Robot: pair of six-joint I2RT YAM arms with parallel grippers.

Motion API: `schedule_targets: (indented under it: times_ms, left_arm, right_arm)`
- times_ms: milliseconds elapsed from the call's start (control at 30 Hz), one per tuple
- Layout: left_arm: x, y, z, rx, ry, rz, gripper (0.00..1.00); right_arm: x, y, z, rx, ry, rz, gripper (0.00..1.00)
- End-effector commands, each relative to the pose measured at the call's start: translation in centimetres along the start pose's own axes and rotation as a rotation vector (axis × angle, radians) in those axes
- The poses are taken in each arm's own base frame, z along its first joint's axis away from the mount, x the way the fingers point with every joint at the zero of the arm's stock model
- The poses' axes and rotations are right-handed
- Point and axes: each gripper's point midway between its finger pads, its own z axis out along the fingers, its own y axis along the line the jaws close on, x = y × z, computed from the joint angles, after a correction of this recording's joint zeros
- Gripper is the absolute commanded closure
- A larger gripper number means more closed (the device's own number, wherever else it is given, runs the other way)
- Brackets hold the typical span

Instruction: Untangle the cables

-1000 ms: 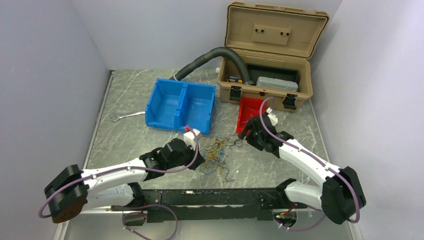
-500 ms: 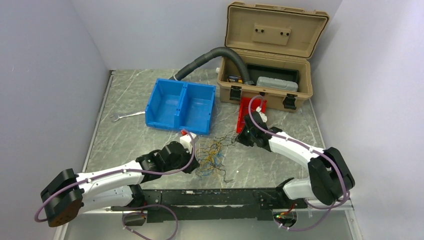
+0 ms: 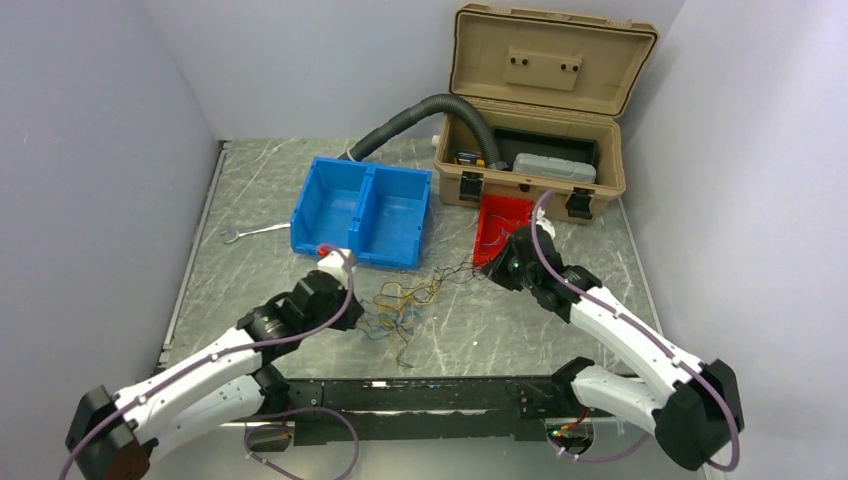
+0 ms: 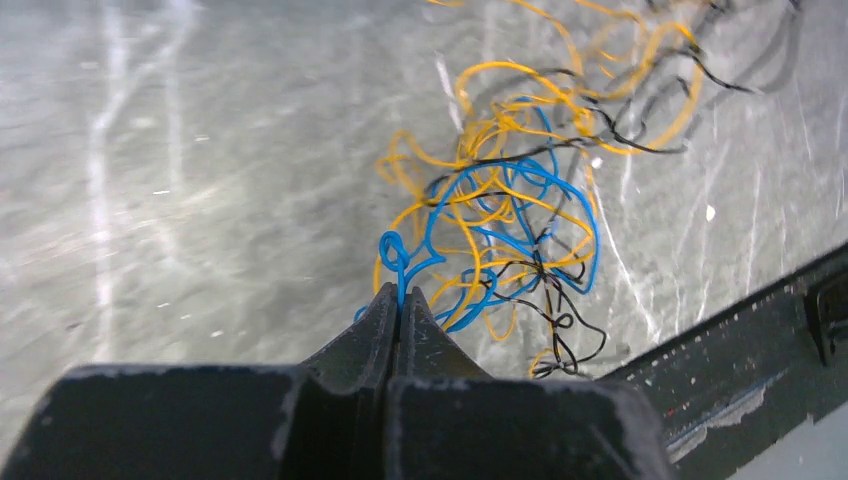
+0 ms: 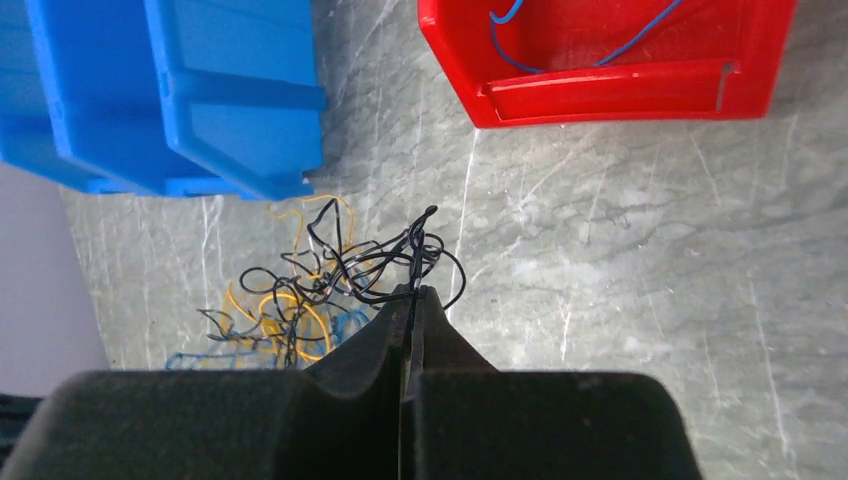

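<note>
The cables (image 3: 405, 303) are a loose tangle of hair-thin yellow, blue and black wires on the grey table between my arms. My left gripper (image 3: 352, 322) is at the tangle's left end. In the left wrist view it (image 4: 402, 293) is shut on a blue wire (image 4: 394, 250), with yellow wires (image 4: 497, 72) and black wires (image 4: 562, 322) beyond it. My right gripper (image 3: 497, 271) is at the tangle's right end. In the right wrist view it (image 5: 412, 291) is shut on a black wire (image 5: 350, 262) that trails back to the yellow and blue ones.
A blue two-compartment bin (image 3: 362, 212) stands behind the tangle. A red bin (image 3: 503, 218) sits by my right gripper and holds a thin blue wire (image 5: 510, 15). Behind are an open tan toolbox (image 3: 530, 150), a grey hose (image 3: 400, 125) and a wrench (image 3: 250, 233). A black rail (image 3: 430, 395) runs along the front.
My left gripper has pulled back to the left with the blue wire, dragging the tangle left. My right gripper closed and rose slightly. The tangle is stretched wider between them.
</note>
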Motion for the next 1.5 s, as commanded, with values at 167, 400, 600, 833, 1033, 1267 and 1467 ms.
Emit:
schedule_targets:
  times_ms: [167, 400, 600, 833, 1033, 1267, 1467]
  left_arm:
    - [-1.7, 6.2, -3.1, -0.241, -0.089, -0.135, 1.00]
    - [-2.4, 2.7, -2.3, -0.037, -0.092, -0.060, 1.00]
    - [-3.6, -0.2, -2.3, 0.109, -0.112, 0.003, 0.55]
    - [-6.2, -3.4, -3.8, 0.265, -0.217, 0.084, 0.25]
    - [-9.4, -7.8, -4.1, 0.450, -0.292, 0.168, 0.20]
    - [-12.0, -10.8, -3.1, 0.563, -0.328, 0.240, 0.19]
    - [-12.7, -12.0, -1.9, 0.614, -0.319, 0.240, 0.19]
  right_arm:
    - [-3.5, -2.0, -4.9, 0.099, -0.139, -0.044, 1.00]
    - [-1.5, 3.7, -5.9, -0.224, -0.009, -0.235, 1.00]
    - [0.5, 8.1, -7.3, -0.428, 0.125, -0.352, 1.00]
    - [1.4, 12.2, -10.9, -0.653, 0.131, -0.427, 1.00]
    - [0.4, 13.2, -12.5, -0.672, 0.102, -0.442, 1.00]
    - [0.7, 13.4, -13.4, -0.700, 0.122, -0.462, 1.00]
    - [0.8, 13.4, -13.4, -0.695, 0.129, -0.461, 1.00]
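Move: The left hand, closed on a blue cable, has the black cable tangle some 20 cm to its right, 10 cm ahead and slightly lower. The blue-yellow pile lies only about 8 cm to its right and 4 cm ahead; the blue bin's middle is straight ahead, roughly 23 cm. The right hand already grips the black cable, whose tangle trails about 5 cm to its left and 4 cm below, level fore and aft; the red box sits 9 cm ahead, 3 cm right. Keeping its pinch on the black cable, the right hand lifts it about 13 cm, drawing back and, after a short swing right, left, while turning some 40 degrees counter-clockwise. The left hand drags the blue cable about 6 cm farther left, opens wide to let go, then swings right, up and a little forward towards the raised black tangle, turning clockwise with fingers tipping up. ##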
